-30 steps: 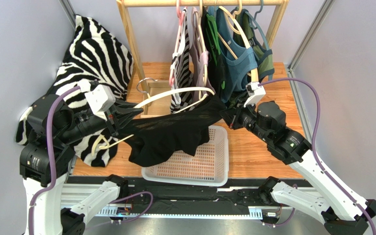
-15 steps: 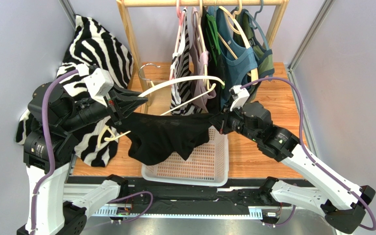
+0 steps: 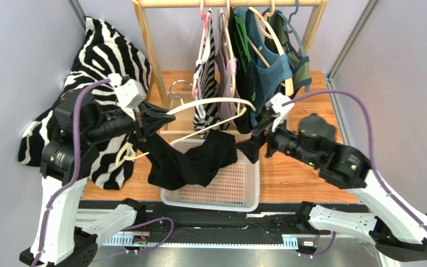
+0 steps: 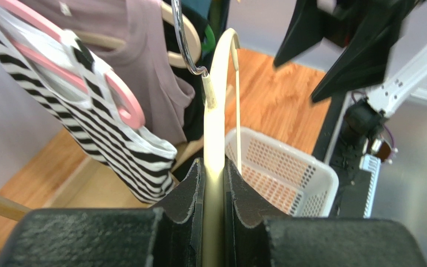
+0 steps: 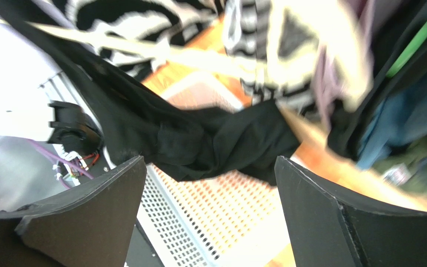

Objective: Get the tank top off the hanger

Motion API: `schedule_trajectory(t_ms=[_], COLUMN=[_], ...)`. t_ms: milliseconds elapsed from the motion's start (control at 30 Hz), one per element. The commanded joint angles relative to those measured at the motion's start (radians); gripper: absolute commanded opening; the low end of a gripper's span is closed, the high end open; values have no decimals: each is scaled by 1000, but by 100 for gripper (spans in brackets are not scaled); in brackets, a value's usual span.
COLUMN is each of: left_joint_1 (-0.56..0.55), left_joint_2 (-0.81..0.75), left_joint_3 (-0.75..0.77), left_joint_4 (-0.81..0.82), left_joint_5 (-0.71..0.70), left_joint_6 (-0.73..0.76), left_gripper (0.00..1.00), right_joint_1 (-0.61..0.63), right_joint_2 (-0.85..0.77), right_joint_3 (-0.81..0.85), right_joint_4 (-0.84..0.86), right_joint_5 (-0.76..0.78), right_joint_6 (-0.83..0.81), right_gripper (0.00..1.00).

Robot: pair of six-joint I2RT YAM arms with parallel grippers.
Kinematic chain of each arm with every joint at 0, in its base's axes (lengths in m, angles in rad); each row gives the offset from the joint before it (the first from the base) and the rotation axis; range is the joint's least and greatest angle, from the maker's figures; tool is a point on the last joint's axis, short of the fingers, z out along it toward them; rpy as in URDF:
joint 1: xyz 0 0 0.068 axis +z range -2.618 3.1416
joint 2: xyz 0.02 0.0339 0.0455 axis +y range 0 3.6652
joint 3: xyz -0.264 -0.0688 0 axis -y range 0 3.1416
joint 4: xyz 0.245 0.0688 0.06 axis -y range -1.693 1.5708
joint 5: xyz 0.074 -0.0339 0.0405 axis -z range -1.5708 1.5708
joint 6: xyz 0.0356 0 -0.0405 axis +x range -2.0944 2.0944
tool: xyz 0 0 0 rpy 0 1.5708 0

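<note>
My left gripper (image 3: 155, 119) is shut on one arm of a cream hanger (image 3: 216, 103), held level in front of the rack; in the left wrist view the hanger (image 4: 216, 111) runs out from between the pads (image 4: 190, 189). The black tank top (image 3: 190, 161) hangs by its left end just below that gripper and sags into the white basket (image 3: 243, 192). My right gripper (image 3: 254, 142) is open beside the garment's right end, holding nothing. In the right wrist view the tank top (image 5: 199, 139) lies beyond the open right gripper (image 5: 209, 164), apart from both fingers.
A wooden rack (image 3: 149, 44) carries striped, mauve, teal and green garments (image 3: 266, 61) on hangers right behind the held hanger. Zebra-print cloth (image 3: 107, 61) is heaped at the left, with the held hanger's left end over it. Grey walls close in both sides.
The right gripper let go of the tank top and opened wide. The freed right end dropped onto the basket. The left gripper carried the hanger to the right.
</note>
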Motion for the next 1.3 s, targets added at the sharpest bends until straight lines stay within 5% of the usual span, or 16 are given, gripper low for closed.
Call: schedule_trajectory(t_ms=[0,200,633,900,1200,1267], left_joint_1=[-42,-107,-174,-182,-183,-185], left_joint_2=[18,36,44,62,103,103], left_joint_3=[-10,-10,24,64,134,133], left_joint_4=[-31,-86,-272,-292,-279,-279], left_joint_5=[14,63,225,254,235,218], left_joint_6=[84,145,381,455,464,464], left_gripper=[0,0,0,0,0,0], right_joint_1=[24,41,42,41,41,41], right_joint_2=[-21,5,59,81,73,53], right_joint_3=[148,166,208,202,171,172], right_joint_4=[-130,-94,-62,-115,-126,-115], right_joint_5=[-74,-12,-199,-334,-363,-345], right_joint_6=[-187,-319,-390,-368,-342,-351], right_gripper=[91,90,89,77,40,0])
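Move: The hanger's free right end, already bare, stands roughly 7 cm ahead of the open right hand, 2 cm to its left and 7 cm above it. The black tank top bunches some 17 cm to that hand's left, level with it and about 14 cm below; the basket's middle is about 10 cm left and 35 cm below. From the left hand, still gripping the hanger, the free end lies about 18 cm right, 3 cm ahead and slightly below. Back and down some 6 cm each and a little right, the left hand swings the held hanger about 25 degrees clockwise, bringing its bare end to the right hand, then lifts about 2 cm. The right hand rises about 5 cm, sinks most of that again, then draws back and left, turning counter-clockwise, its open fingers closing around the hanger's arm just inside the free end. ##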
